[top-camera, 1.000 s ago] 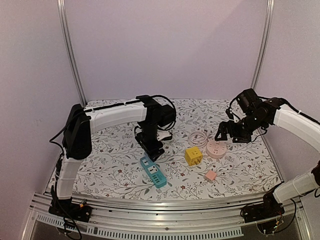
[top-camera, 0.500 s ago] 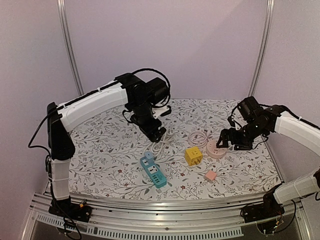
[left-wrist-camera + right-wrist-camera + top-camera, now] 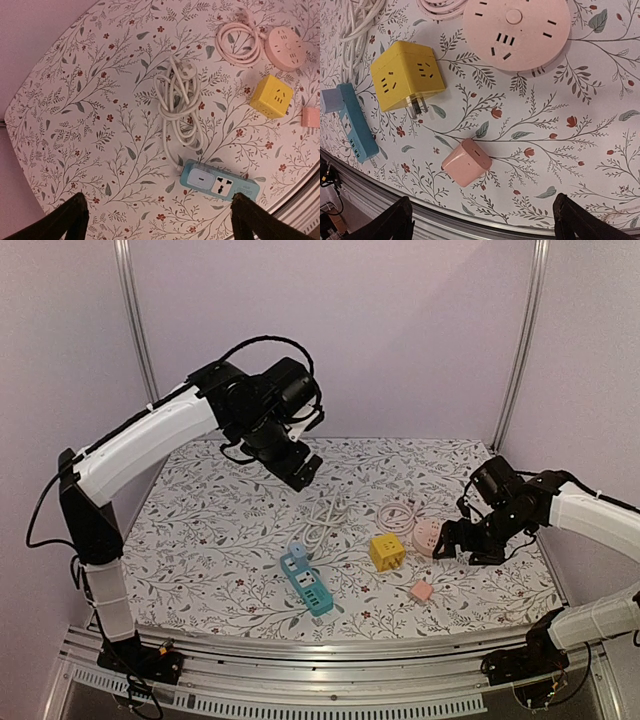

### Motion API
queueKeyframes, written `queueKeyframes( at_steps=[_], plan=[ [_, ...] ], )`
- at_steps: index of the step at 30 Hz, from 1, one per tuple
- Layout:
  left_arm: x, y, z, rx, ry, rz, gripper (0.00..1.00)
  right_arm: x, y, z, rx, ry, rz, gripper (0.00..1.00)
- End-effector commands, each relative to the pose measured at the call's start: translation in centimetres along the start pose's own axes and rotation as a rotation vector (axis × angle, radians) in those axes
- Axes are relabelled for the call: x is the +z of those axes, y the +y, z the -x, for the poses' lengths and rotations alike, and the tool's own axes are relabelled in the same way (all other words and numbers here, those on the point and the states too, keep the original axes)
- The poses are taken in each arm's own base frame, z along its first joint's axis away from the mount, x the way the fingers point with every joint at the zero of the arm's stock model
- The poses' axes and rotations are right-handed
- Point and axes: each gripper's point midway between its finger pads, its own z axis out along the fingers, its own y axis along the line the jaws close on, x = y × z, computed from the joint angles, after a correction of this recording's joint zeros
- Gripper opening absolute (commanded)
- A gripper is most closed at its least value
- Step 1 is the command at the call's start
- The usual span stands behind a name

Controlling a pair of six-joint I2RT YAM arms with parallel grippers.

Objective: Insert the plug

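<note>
A blue power strip (image 3: 306,583) (image 3: 218,182) lies near the front of the table. Its white cord (image 3: 322,520) (image 3: 176,107) is bundled behind it and ends in a white plug (image 3: 189,71). My left gripper (image 3: 300,468) (image 3: 160,220) hangs open high above the cord, holding nothing. A yellow cube socket (image 3: 387,551) (image 3: 407,75) shows its own prongs. My right gripper (image 3: 455,545) (image 3: 485,220) stands open low beside a round pink socket (image 3: 428,536) (image 3: 516,31), above a small pink adapter (image 3: 420,591) (image 3: 466,162).
A coiled pink cord (image 3: 400,513) (image 3: 239,42) lies behind the round pink socket. The floral tablecloth (image 3: 220,540) ends at a metal rail (image 3: 320,655) along the near edge. Upright frame posts (image 3: 140,340) stand at the back corners.
My left gripper has risen up and back from the blue strip and white cord, with its jaws opening wider. My right gripper has come lower and nearer, beside the round pink socket.
</note>
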Motion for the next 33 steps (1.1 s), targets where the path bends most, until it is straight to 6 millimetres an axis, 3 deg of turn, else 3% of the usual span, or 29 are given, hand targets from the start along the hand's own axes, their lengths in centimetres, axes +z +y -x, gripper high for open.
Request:
queueKeyframes(
  at_steps=[1, 6, 10, 14, 21, 28, 33],
  plan=[
    [-1.5, 2.2, 2.5, -0.137, -0.154, 0.083, 1.00, -0.2, -0.3, 0.7, 0.047, -0.064, -0.015, 0.96],
    [-1.5, 4.5, 4.2, -0.323, -0.251, 0.064, 0.99, -0.6, -0.9, 1.4, 0.049, -0.099, -0.056, 0.96],
    [-1.7, 2.4, 4.9, -0.364, -0.298, -0.081, 0.99, -1.4, -1.1, 2.1, 0.017, -0.133, -0.083, 0.95],
    [-2.7, -1.7, 4.0, -0.175, -0.296, -0.011, 0.99, -2.4, -1.1, 2.7, -0.004, -0.166, -0.100, 0.95],
    [-1.2, -10.6, 1.8, 0.003, -0.213, -0.044, 0.99, -3.4, -0.3, 3.7, 0.022, -0.190, -0.080, 0.96],
    [-0.4, -19.6, 1.7, 0.096, -0.221, -0.138, 0.97, -5.3, -2.4, 6.8, 0.104, -0.261, -0.177, 0.99],
    [1.7, -24.9, 1.2, 0.140, -0.209, -0.192, 0.93, -6.8, -4.0, 8.6, 0.161, -0.292, -0.247, 0.99]
  ],
)
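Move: The pink plug lies about 26 cm to the left hand's right, 13 cm back and 22 cm below. The yellow plug is some 20 cm right and 3 cm back, the pink round socket about 30 cm right and 2 cm ahead, the power strip about 3 cm right and 10 cm back, all far below too. From the right hand the pink plug lies roughly 6 cm left, 2 cm back and 8 cm down. After a short forward and upward reach of about 4 cm, the open left hand turns back and sweeps right and back, then also down, towards the pink plug, ending some 18 cm to the right of where it began and still high over the table. The right hand, also empty and open, first edges right, then lifts forward and up, clear of the pink plug. ##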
